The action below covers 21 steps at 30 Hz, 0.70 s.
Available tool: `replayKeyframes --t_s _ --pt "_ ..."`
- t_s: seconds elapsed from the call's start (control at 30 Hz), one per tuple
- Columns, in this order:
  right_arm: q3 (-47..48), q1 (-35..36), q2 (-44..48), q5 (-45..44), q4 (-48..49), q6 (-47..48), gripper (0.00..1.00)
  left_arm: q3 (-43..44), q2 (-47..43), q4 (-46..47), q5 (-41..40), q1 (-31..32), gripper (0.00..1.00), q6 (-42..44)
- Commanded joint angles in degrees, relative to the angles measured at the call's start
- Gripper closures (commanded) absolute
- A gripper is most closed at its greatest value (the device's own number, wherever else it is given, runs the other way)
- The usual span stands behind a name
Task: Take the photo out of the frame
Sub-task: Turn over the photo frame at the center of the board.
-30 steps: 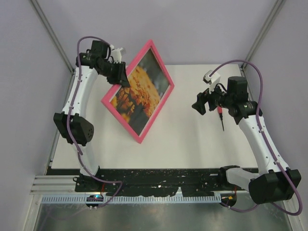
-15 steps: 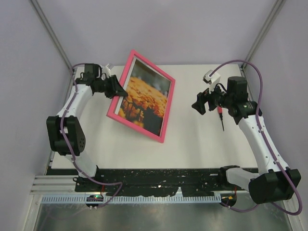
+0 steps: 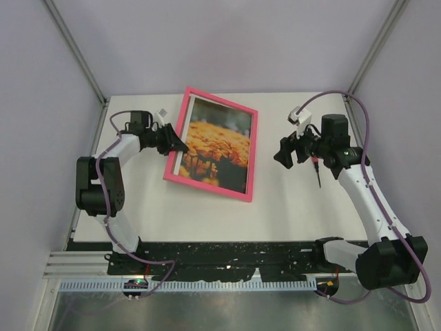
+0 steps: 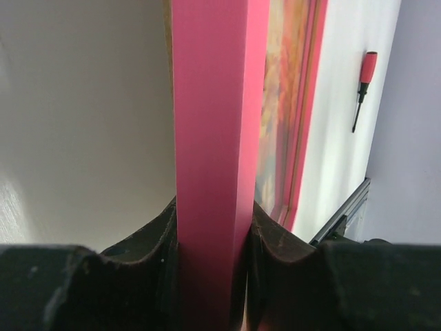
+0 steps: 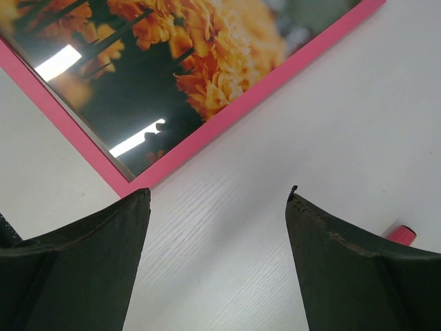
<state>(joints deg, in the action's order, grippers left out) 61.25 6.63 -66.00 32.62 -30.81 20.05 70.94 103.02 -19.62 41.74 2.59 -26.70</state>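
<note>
The bright-pink frame [image 3: 210, 192] sits low over the white table [image 3: 289, 207], face up, with the photo [image 3: 217, 141] of orange flowers still inside it. My left gripper [image 3: 176, 143] is shut on the frame's left rail. In the left wrist view that pink rail [image 4: 210, 138] fills the gap between both black fingers [image 4: 148, 238], and the photo [image 4: 275, 124] shows edge-on beyond it. My right gripper [image 3: 284, 153] hangs open to the right of the frame, apart from it. Its wrist view looks down on the frame's corner [image 5: 127, 185] and the photo [image 5: 158, 62], with bare table between the fingertips.
A red-handled screwdriver [image 3: 317, 172] lies on the table under the right arm, seen also as the screwdriver [image 4: 363, 79] in the left wrist view. Metal rails [image 3: 207, 265] run along the near edge.
The left arm has swung the frame down and round, from steeply tilted and raised to low and almost square to the table. The right gripper has shifted slightly down.
</note>
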Motion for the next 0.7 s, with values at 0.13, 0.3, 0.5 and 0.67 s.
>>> replayKeyframes --t_s 0.13,0.3,0.5,0.67 --pt "-3.33 -0.83 -3.35 -2.21 6.45 0.60 0.17 -5.37 1.48 6.08 -7.54 2.77 1.00 0.86" --pt "-5.00 -1.80 -4.23 -2.30 9.53 -0.01 0.17 -6.34 1.92 6.96 -9.65 5.67 1.00 0.42" --pt "-8.25 -2.85 -4.67 -2.47 12.34 -0.28 0.17 -5.64 4.02 7.66 -11.67 9.01 1.00 -0.72" --pt "-10.01 -2.94 -5.37 -5.19 15.07 -1.25 0.17 -5.63 5.00 8.54 -13.34 11.29 1.00 -1.78"
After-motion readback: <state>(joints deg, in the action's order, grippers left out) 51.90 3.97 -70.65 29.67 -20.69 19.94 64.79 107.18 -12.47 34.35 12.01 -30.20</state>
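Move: The left gripper is pinching the left border of the photo frame. The frame's middle lies about 12 cm to its right, 4 cm ahead and some 5 cm lower; the board's centre is roughly 14 cm right, about level fore and aft, and 11 cm below. From the open right gripper, the frame's middle is about 21 cm left, 13 cm ahead and 17 cm below, and the screwdriver about 13 cm right, 5 cm ahead and 22 cm below. Keep the left gripper's pinch on the frame's left border and lower it about 6 cm towards the board, easing back a little; partway down, carry it to the right too, about 5 cm, towards the board's centre. Sink the right gripper as well, open and empty beside the frame, drifting slightly forward and right. ##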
